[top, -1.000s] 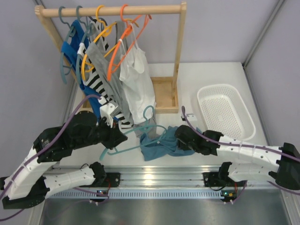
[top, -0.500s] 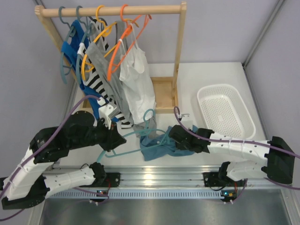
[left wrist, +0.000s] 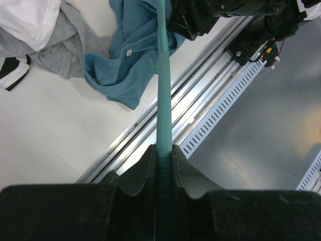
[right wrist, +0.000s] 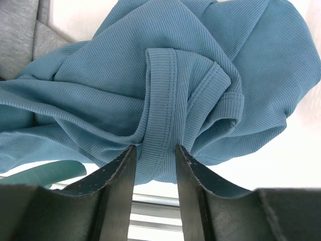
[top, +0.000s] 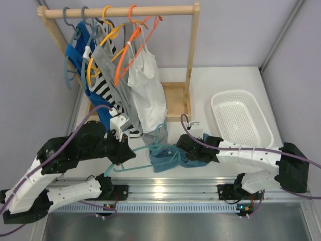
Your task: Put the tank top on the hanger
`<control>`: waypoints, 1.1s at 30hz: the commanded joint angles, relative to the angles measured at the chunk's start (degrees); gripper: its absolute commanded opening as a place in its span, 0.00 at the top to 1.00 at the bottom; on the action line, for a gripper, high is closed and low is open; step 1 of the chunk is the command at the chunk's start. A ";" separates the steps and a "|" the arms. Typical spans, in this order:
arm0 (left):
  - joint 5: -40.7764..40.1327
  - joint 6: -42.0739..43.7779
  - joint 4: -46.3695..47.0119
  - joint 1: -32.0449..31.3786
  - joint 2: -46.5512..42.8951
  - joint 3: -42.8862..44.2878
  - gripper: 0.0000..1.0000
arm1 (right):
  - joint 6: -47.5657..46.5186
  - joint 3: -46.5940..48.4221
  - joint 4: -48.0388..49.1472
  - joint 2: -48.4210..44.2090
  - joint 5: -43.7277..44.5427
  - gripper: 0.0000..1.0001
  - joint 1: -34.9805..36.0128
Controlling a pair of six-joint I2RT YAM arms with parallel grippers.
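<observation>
The dusty teal tank top (top: 168,156) lies crumpled on the table between the two arms. My right gripper (top: 179,147) is at its right side, and in the right wrist view the gripper (right wrist: 154,156) is closing on a ribbed hem fold of the tank top (right wrist: 165,75). My left gripper (top: 128,152) is shut on a shoulder arm of the light teal hanger (top: 159,123). In the left wrist view the hanger (left wrist: 164,75) runs straight out of the gripper (left wrist: 164,150) over the tank top (left wrist: 133,55). A hanger arm (right wrist: 45,171) shows beside the right fingers.
A wooden rack (top: 118,11) stands at the back left with orange and grey-blue hangers, a royal-blue top (top: 80,50) and a white top (top: 146,88) hanging low near the hanger's hook. A white basket (top: 216,108) sits at right. A metal rail (top: 165,193) lines the near edge.
My right gripper has turned a little at the tank top's fold. The left arm and hanger shifted slightly away from the rack.
</observation>
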 commanded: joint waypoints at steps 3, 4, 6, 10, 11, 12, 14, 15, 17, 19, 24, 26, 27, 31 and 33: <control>0.04 -0.33 3.33 -0.27 -0.76 -2.03 1.00 | 0.55 1.78 0.36 1.01 1.04 0.67 1.08; -0.40 -0.24 3.42 -0.27 -0.76 -2.21 1.00 | 0.64 2.13 0.10 1.02 1.39 0.73 1.17; -0.76 -0.24 3.51 -0.27 -0.76 -2.21 1.00 | 1.07 2.40 -1.13 1.37 1.92 0.78 1.17; -1.46 -0.15 3.86 -0.27 -0.58 -1.34 1.00 | 1.25 2.66 -2.45 0.93 2.45 0.94 1.17; -1.37 -0.15 4.21 -0.27 -0.67 -1.07 1.00 | 1.25 2.66 -2.89 0.76 2.53 0.97 1.25; -1.11 -0.07 4.56 -0.27 -0.76 -0.72 1.00 | 1.16 2.66 -3.15 0.15 2.53 1.00 1.25; -1.02 0.28 5.35 -0.27 -0.67 0.16 1.00 | 1.25 2.66 -3.42 -0.47 2.80 1.00 1.60; -1.11 0.37 5.70 -0.27 -0.41 0.34 1.00 | 1.25 2.66 -3.59 -1.17 2.89 1.00 1.69; -1.20 0.81 6.49 -0.27 -0.23 0.16 1.00 | 1.43 2.75 -3.77 -1.62 3.24 1.00 2.04; -0.85 0.90 7.72 -0.27 -0.14 0.16 1.00 | 1.69 3.01 -4.38 -2.23 3.59 1.00 2.39; -0.58 1.69 9.75 -0.27 0.03 -0.89 1.00 | 2.22 3.98 -5.70 -3.46 4.29 1.00 3.27; 0.12 1.95 11.15 -0.27 -0.14 -1.94 1.00 | 2.31 4.68 -6.49 -3.55 4.73 1.00 3.63; 0.29 2.04 11.68 -0.27 -0.32 -2.29 1.00 | 2.48 4.86 -6.76 -3.64 4.91 1.00 3.71; 1.70 2.22 13.44 -0.27 -0.49 -4.40 1.00 | 2.66 5.12 -6.85 -3.90 5.26 1.00 3.80; 1.88 2.13 13.97 -0.27 -0.76 -5.02 1.00 | 2.75 5.65 -7.11 -3.99 5.43 1.00 3.80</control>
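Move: Just under the right fingertips, some 2 cm down and 1 cm ahead, lies the folded edge of the tank top. The hanger's free right end is about 5 cm left of that hand, 2 cm back and 5 cm above; a grey garment's hem lies 10 cm left and 7 cm ahead, the white basket 22 cm right and 13 cm ahead. From the left hand, which holds the hanger, the edge is about 9 cm ahead, 15 cm right and 25 cm below. Pinching the tank top's folded edge, the right fingers close from partly open to shut while the hand eases about 1 cm left and slightly down; then it lifts about 2.5 cm with the cloth. The left hand keeps the hanger, first dips about 1 cm, then rises again while working some 2 cm right and 1.5 cm forward, bringing the hanger's free end towards the right fingers. ##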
